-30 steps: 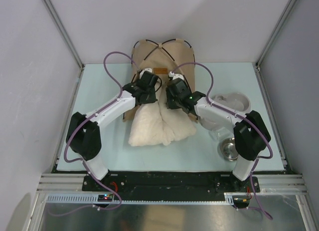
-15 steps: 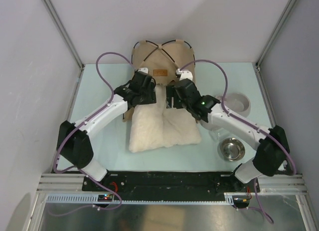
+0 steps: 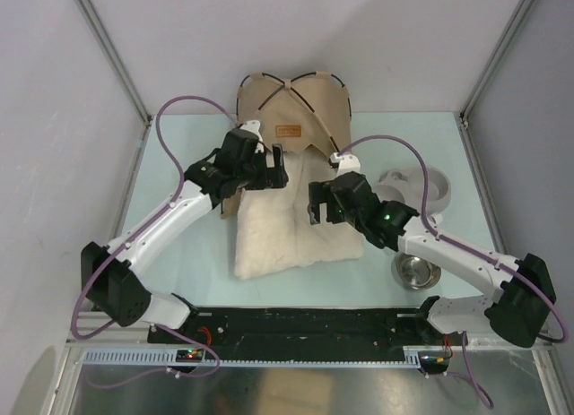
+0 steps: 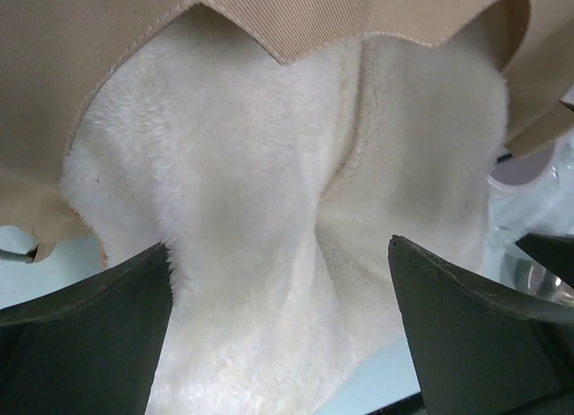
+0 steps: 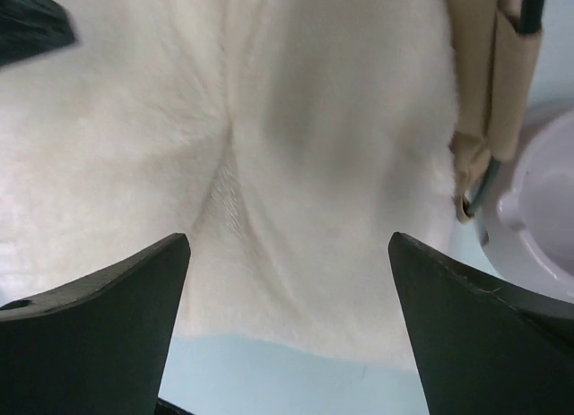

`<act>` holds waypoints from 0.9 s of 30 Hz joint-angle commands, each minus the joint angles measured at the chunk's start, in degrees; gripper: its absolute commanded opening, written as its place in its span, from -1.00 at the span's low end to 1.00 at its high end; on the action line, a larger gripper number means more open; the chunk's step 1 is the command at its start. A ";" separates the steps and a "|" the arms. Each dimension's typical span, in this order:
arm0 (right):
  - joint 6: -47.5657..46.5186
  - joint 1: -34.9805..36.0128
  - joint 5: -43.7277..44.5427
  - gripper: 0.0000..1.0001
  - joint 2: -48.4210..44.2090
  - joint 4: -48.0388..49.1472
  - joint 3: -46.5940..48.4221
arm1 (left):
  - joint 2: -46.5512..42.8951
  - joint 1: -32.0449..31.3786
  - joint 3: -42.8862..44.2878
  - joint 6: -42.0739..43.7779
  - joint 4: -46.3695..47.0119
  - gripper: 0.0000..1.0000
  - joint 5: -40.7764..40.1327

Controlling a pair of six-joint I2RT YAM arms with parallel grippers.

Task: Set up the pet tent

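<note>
The pet tent (image 3: 291, 97) stands at the back of the table: tan fabric, dark crossing poles, a small brown label (image 3: 287, 130). A fluffy cream-white cushion (image 3: 291, 227) lies creased in front of it, its far end under the tent's edge. My left gripper (image 3: 279, 164) is open just over the cushion's far end. In the left wrist view, cushion (image 4: 269, 209) fills the gap between the fingers of the left gripper (image 4: 278, 280), below the tent fabric (image 4: 134, 47). My right gripper (image 3: 315, 200) is open above the cushion's right half and holds nothing. The right wrist view shows cushion (image 5: 314, 119) ahead of that gripper (image 5: 287, 254).
A pale round bowl (image 3: 421, 186) and a steel bowl (image 3: 414, 270) sit on the right, close under the right arm. The pale bowl's rim (image 5: 547, 209) and the tent's lower corner with a pole end (image 5: 489, 92) show in the right wrist view. Booth walls close three sides.
Both grippers have gone from nearly shut to wide open and let go of the cushion. The cushion has settled flatter. The right gripper has drawn back toward the near side.
</note>
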 commanded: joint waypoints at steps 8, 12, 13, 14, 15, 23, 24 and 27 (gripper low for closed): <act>0.85 0.01 3.54 0.99 -7.90 0.49 -10.32 | -14.85 0.02 -8.58 3.58 1.50 0.99 2.98; 0.33 -0.99 1.39 0.99 -7.38 2.85 -13.25 | -18.37 0.03 -11.33 4.63 1.50 0.99 0.75; 0.32 -1.34 0.77 0.99 -7.17 3.22 -13.77 | -19.22 0.04 -11.80 4.87 1.48 0.99 0.30; 0.32 -1.60 0.33 0.99 -6.89 3.58 -14.16 | -20.04 0.05 -12.21 5.04 1.47 0.99 0.07; 0.14 -1.77 -0.07 0.99 -6.70 3.94 -14.66 | -21.16 0.05 -13.08 5.12 1.51 0.99 0.05; -1.46 -4.43 -4.84 0.99 -5.82 8.21 -19.96 | -28.32 -1.22 -26.93 3.43 3.33 0.99 4.13; -1.67 -4.77 -6.08 0.99 -5.38 9.86 -21.03 | -28.86 -1.99 -28.74 3.35 4.59 0.99 4.50; -2.29 -5.13 -9.73 0.98 -3.51 13.78 -23.05 | -29.15 -4.76 -34.46 2.39 8.78 0.99 5.20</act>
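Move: The left hand is bound for the fluffy pad's near left corner, some 17 cm back, 7 cm to the left and 18 cm below; the tent's front left foot is about level with the hand, 11 cm left. The right hand's goal, the pad's near right corner, is about 8 cm back, 5 cm right and 17 cm below; from this hand the tent's front right foot is 5 cm ahead and 4 cm right, the grey double bowl's near dish 7 cm ahead and 11 cm right. Both grippers stay wide open and empty as they leave the tent mouth for the pad's two near corners: the left draws back about 10 cm and 5 cm to its left over the pad, first rising a little, then dipping steeply at the end. The right eases back and to its right, then sinks almost straight down, some 10 cm in all, its fingertips coming close over the fur near the corner with a slight downward tip, contact not clear. ##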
